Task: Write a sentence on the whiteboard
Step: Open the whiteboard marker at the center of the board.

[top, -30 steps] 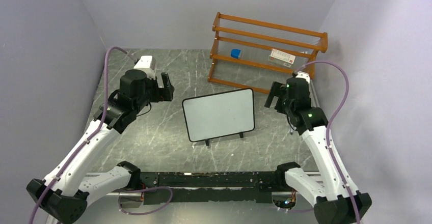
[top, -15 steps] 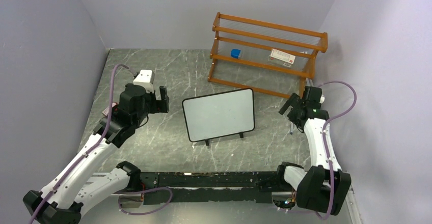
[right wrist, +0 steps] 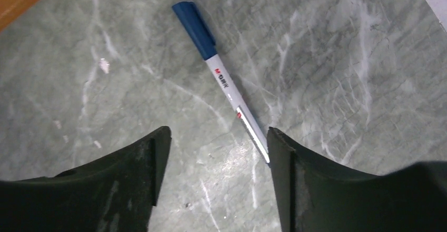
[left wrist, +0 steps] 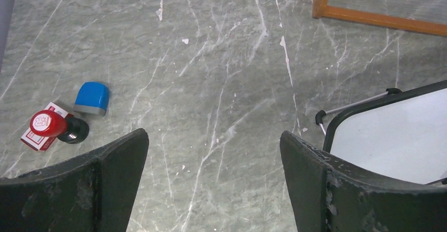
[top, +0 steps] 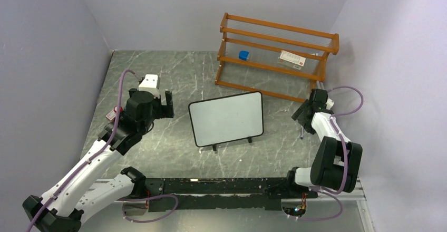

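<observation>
The whiteboard point(top: 226, 118) stands on its small black feet mid-table, its white face blank; the sentence is not in view. Its left edge shows at the right of the left wrist view point(left wrist: 390, 137). A white marker with a blue cap point(right wrist: 221, 79) lies flat on the table right of the board point(top: 301, 132). My right gripper point(right wrist: 219, 137) hangs low over it, open. The marker's rear end shows beside the right finger's tip in the right wrist view, and nothing sits between the jaws. My left gripper point(left wrist: 213, 137) hovers wide open over bare table left of the board point(top: 168, 97).
An orange wooden rack point(top: 274, 47) stands at the back right, with a blue item point(top: 243, 55) and a white-and-red box point(top: 291, 58) on its shelf. A blue block point(left wrist: 92, 97) and a red-topped stamp point(left wrist: 50, 124) lie left of my left gripper.
My right arm swung out to the right and dropped over the marker, with its jaws narrowing. My left arm drew back slightly toward the near side, still wide open.
</observation>
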Robot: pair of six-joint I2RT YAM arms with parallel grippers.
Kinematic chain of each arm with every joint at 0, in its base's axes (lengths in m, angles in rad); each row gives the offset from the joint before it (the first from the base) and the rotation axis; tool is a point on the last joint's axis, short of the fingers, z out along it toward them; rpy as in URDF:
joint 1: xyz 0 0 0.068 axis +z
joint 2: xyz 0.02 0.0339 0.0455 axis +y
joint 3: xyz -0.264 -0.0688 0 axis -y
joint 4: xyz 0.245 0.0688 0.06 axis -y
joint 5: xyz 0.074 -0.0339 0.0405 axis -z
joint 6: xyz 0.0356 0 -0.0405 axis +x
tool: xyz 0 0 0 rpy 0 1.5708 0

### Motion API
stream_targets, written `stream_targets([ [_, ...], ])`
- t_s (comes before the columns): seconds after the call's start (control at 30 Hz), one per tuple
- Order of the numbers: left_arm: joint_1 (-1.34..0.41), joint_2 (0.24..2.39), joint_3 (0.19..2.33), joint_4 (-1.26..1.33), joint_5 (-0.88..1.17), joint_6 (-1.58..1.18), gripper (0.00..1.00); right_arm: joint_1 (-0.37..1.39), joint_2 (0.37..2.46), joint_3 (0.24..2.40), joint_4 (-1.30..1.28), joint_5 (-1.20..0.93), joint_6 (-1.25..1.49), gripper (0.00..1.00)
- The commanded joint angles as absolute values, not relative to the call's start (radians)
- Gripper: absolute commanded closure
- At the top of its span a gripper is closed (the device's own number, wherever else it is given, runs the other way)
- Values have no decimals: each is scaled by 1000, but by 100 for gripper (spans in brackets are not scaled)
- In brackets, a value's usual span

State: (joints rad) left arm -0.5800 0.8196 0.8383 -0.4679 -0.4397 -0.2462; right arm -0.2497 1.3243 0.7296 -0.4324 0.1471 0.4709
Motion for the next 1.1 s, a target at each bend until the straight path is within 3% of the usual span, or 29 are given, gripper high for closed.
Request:
stream_targets([
  [0.0,-596,801,827,-436,-469,-237,2,-261,1362,704,-360,211,449,33],
  [0.33,-615,787,822,-430,-464,-230,2,-262,1467,704,-373,181,400,52],
  [0.53,-620,781,824,-434,-472,-230,2,-249,1513,720,-404,113,396,71],
  [0.8,-620,768,816,-428,-468,-228,2,-203,1597,744,-413,110,394,77],
  [1.07,-620,768,815,-421,-449,-230,2,-121,1542,751,-424,120,387,100],
])
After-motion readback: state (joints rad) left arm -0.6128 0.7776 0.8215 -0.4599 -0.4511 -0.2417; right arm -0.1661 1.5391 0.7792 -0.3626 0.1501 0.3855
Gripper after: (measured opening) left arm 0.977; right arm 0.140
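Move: The whiteboard marker lies cap-outward on the table under the open right hand: its middle is about 3 cm ahead, 2 cm to the right and 4 cm below, its tail end nearer the base. The whiteboard's middle stands some 32 cm to this hand's left and 2 cm farther out, and the rack's front bottom rail is about 16 cm ahead and 15 cm left. From the left hand the marker is roughly 58 cm right, 4 cm ahead and 22 cm lower. Lower the right gripper about 4 cm to the whiteboard marker, tipping the fingers a little more steeply down and narrowing them from three-quarters open. Then stay at table height, slide some 3 cm forward and 2 cm left while turning slightly counter-clockwise, and shut both fingers on the white barrel towards its tail, cap pointing away. ##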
